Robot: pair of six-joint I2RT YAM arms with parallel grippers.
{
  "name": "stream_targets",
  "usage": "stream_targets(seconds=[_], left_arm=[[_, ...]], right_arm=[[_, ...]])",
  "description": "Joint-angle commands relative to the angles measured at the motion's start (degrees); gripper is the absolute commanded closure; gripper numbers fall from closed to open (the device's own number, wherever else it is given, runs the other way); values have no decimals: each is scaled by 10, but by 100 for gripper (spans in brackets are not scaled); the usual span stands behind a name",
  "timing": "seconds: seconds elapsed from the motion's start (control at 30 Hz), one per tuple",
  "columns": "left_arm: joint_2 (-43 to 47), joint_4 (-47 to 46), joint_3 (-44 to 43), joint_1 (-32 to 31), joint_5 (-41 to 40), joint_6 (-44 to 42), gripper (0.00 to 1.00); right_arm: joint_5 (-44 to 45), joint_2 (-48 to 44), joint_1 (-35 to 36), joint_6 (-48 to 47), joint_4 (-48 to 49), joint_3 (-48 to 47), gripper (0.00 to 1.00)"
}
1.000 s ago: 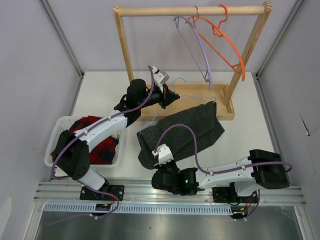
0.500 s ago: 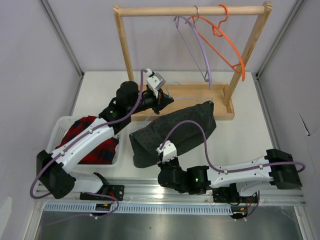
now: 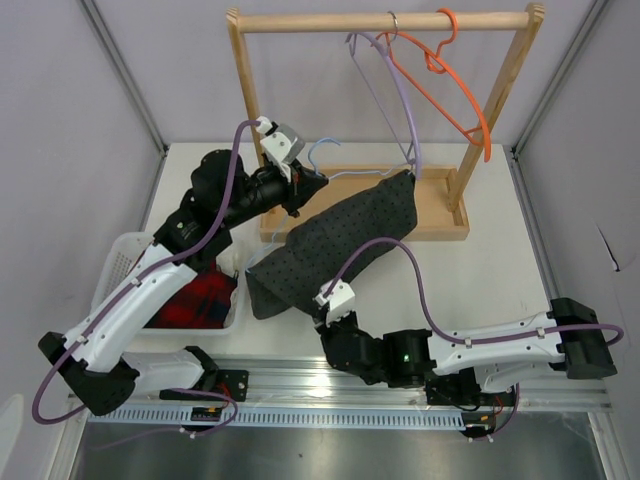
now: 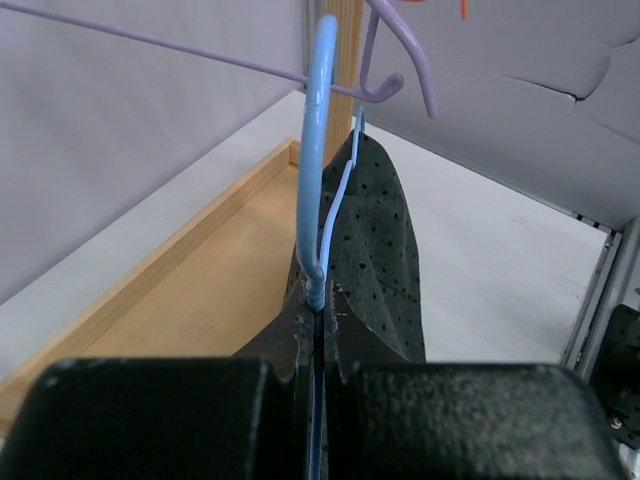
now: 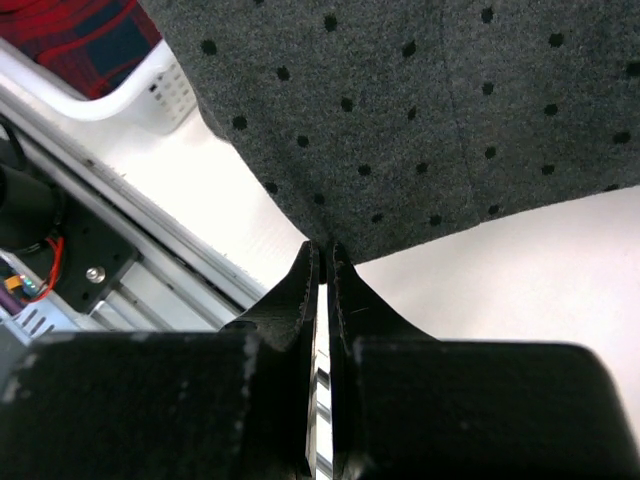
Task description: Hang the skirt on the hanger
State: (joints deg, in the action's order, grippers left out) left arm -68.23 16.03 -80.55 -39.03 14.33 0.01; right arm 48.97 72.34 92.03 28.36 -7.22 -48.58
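Note:
The dark dotted skirt (image 3: 340, 245) stretches from the rack's base toward the near left, and its far end hangs on the pale-blue hanger (image 3: 316, 148). My left gripper (image 3: 303, 187) is shut on the hanger's wire just below the hook. In the left wrist view the hanger (image 4: 315, 180) rises from between the shut fingers (image 4: 320, 300), with the skirt (image 4: 385, 250) draped beyond. My right gripper (image 3: 318, 303) sits at the skirt's near edge. In the right wrist view its tips (image 5: 320, 247) pinch the skirt's (image 5: 400, 110) hem.
A wooden rack (image 3: 385, 22) at the back carries a lilac hanger (image 3: 400, 100) and an orange hanger (image 3: 455, 110); its base tray (image 3: 440, 225) lies under the skirt's far end. A white basket (image 3: 112, 265) at the left holds a red plaid garment (image 3: 195, 300).
My left arm has carried the hanger leftward and up, pulling the skirt's far end with it. The skirt has shifted left, and my right gripper has stayed on its near edge.

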Motion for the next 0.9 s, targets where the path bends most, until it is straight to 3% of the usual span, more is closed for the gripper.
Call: stream_targets(seconds=[0.0, 0.07, 0.17, 0.2, 0.3, 0.37, 0.57, 0.7, 0.87], left_arm=[[20, -8, -34, -12, -42, -12, 100], [22, -5, -36, -17, -46, -16, 100], [23, 8, -44, -22, -42, -21, 100], [24, 12, -45, -24, -42, -25, 100], [32, 20, -41, -32, -53, -30, 100], [37, 22, -38, -33, -54, -30, 100], [64, 20, -29, -46, -62, -38, 100], [69, 51, -43, -46, -59, -41, 100], [85, 80, -51, -46, -52, -34, 100]], right_arm=[[-19, 15, 7, -20, 18, -15, 100], [-21, 26, 7, -24, 17, -31, 98], [-36, 35, -1, -32, 18, -47, 87], [-41, 33, -5, -31, 17, -50, 79], [-66, 8, -23, -36, 10, -57, 68], [-77, -3, -35, -34, -1, -63, 66], [-96, -55, -60, -37, -21, -67, 43], [-83, -130, -79, -31, -68, -81, 42], [-121, -235, -162, -34, -127, -108, 43]])
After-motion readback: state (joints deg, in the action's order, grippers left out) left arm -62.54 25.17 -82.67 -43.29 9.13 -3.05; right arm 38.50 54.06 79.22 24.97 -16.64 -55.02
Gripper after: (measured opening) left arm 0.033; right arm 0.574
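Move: The right hand pinches the skirt's lower edge; the skirt's middle is some 13 cm ahead, 3 cm to its right and 9 cm above, with the blue hanger about 15 cm ahead, straight in line and 18 cm higher. The basket lies roughly 35 cm to its left, 8 cm ahead, 15 cm lower. From the left hand, the wooden rail is about 20 cm ahead, straight in line and 15 cm up; the purple hanger hangs 16 cm ahead, 13 cm right, 5 cm above. The right fingers let go of the skirt's lower edge, opening to a bit over half as the hand drifts about 2 cm left, then it climbs away some 11 cm, swinging right and a little forward, its left side tipping up. Still pinching the blue hanger by its neck, the left hand dips slightly, then eases back about 4 cm and a touch left. ##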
